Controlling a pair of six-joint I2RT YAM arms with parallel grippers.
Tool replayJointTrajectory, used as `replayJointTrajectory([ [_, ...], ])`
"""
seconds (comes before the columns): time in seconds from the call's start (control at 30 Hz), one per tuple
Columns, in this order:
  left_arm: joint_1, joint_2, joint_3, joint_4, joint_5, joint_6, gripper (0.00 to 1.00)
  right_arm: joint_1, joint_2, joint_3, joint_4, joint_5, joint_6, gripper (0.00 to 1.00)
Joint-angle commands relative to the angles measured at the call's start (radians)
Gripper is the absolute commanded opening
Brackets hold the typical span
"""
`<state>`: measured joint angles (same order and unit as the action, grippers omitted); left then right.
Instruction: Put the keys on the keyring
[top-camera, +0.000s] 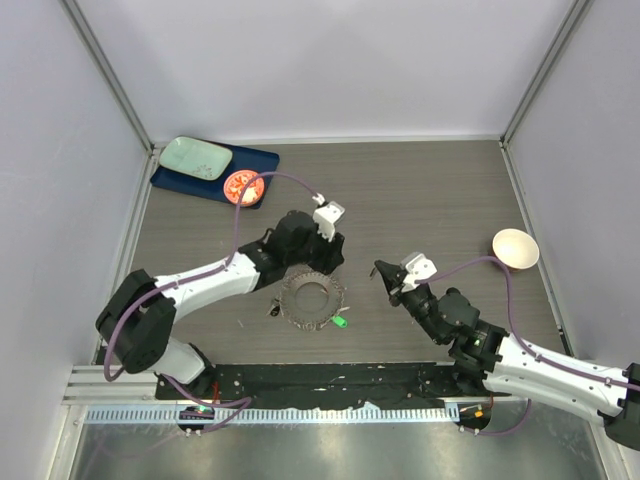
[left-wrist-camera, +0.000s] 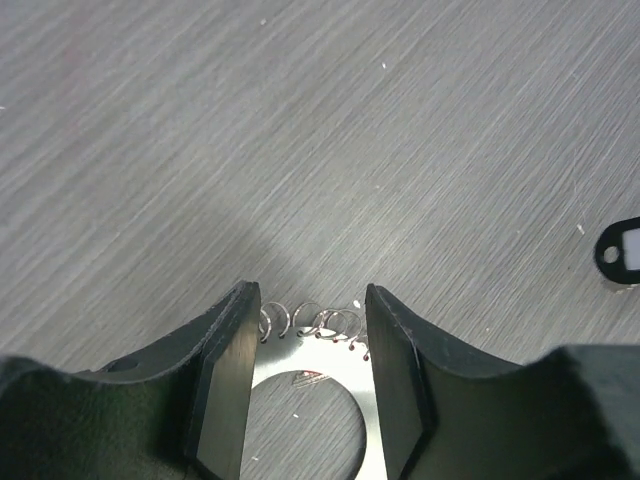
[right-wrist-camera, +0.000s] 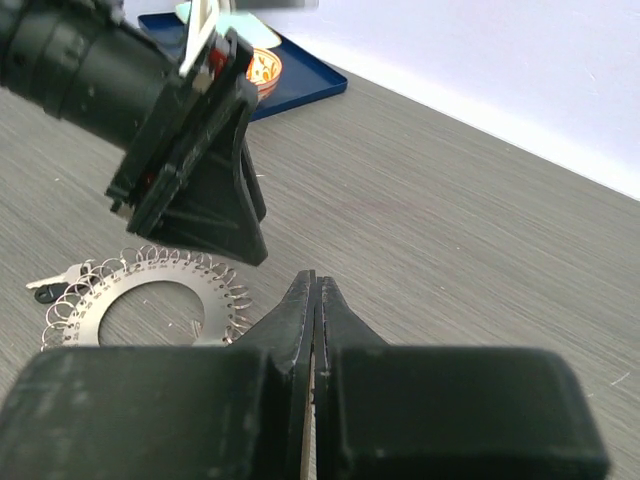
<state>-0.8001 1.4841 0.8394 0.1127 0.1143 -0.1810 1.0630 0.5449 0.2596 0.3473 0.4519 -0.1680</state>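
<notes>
The keyring (top-camera: 312, 300) lies flat at mid table, a metal disc with a round hole and a fringe of wire loops. My left gripper (top-camera: 322, 262) hangs over its far rim. In the left wrist view that gripper (left-wrist-camera: 308, 302) is open, its fingers (left-wrist-camera: 225, 380) standing either side of the keyring's rim and loops (left-wrist-camera: 320, 322). A green key (top-camera: 340, 321) lies at the ring's near right edge. A black key tag (left-wrist-camera: 620, 250) is held up in my right gripper, and a black-headed key (right-wrist-camera: 48, 285) rests beside the keyring (right-wrist-camera: 150, 300). My right gripper (right-wrist-camera: 315, 285) is shut on the tag, right of the ring (top-camera: 381, 270).
A blue tray (top-camera: 215, 172) at the back left carries a pale green plate (top-camera: 195, 157) and an orange-red dish (top-camera: 242, 186). A cream bowl (top-camera: 515, 248) stands at the right edge. Frame posts and walls close in the table on three sides.
</notes>
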Motion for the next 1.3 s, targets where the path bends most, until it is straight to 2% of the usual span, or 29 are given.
replayJointTrajectory([
  [0.0,-0.017,0.036,0.179,-0.396,-0.025,0.021,0.51,0.003,-0.029,-0.003,0.058,0.103,0.041,0.01],
  [0.17,-0.085,0.171,0.322,-0.596,-0.134,0.061,0.54,0.003,-0.069,-0.02,0.052,0.258,0.077,0.01],
  [0.43,-0.131,0.303,0.487,-0.722,-0.192,0.146,0.5,0.003,-0.1,-0.031,0.042,0.338,0.101,0.01],
  [0.63,-0.156,0.378,0.556,-0.765,-0.254,0.172,0.42,0.003,-0.094,-0.029,0.042,0.33,0.097,0.01],
  [0.9,-0.183,0.439,0.607,-0.768,-0.268,0.207,0.32,0.003,-0.08,-0.028,0.048,0.323,0.094,0.01],
  [1.27,-0.197,0.489,0.63,-0.762,-0.278,0.219,0.26,0.003,-0.066,-0.025,0.051,0.311,0.093,0.01],
])
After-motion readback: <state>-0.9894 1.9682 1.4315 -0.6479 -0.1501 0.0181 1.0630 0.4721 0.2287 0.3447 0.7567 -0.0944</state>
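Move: The wire rings on the keyring's front-right rim lie about 9 cm below my left hand, 2 cm back and 2 cm to its right. The keyring's centre is 6 cm back and 4 cm left of that hand. The silver key sticks out some 7 cm back and 3 cm right, and the green tag is about 11 cm back and 1 cm right. From my right hand, those rim rings lie roughly 7 cm left, 4 cm back and 18 cm below. After a short lift, I bring my left hand down about 8 cm net and a little back onto the keyring's front-right rim, swinging the wrist some 40 degrees so the fingers go from slanting right to pointing steeply down. I narrow the half-open fingers around the rim rings without shutting them. Meanwhile my closed right hand swings about 5 cm right, away from the keyring, turning clockwise. ##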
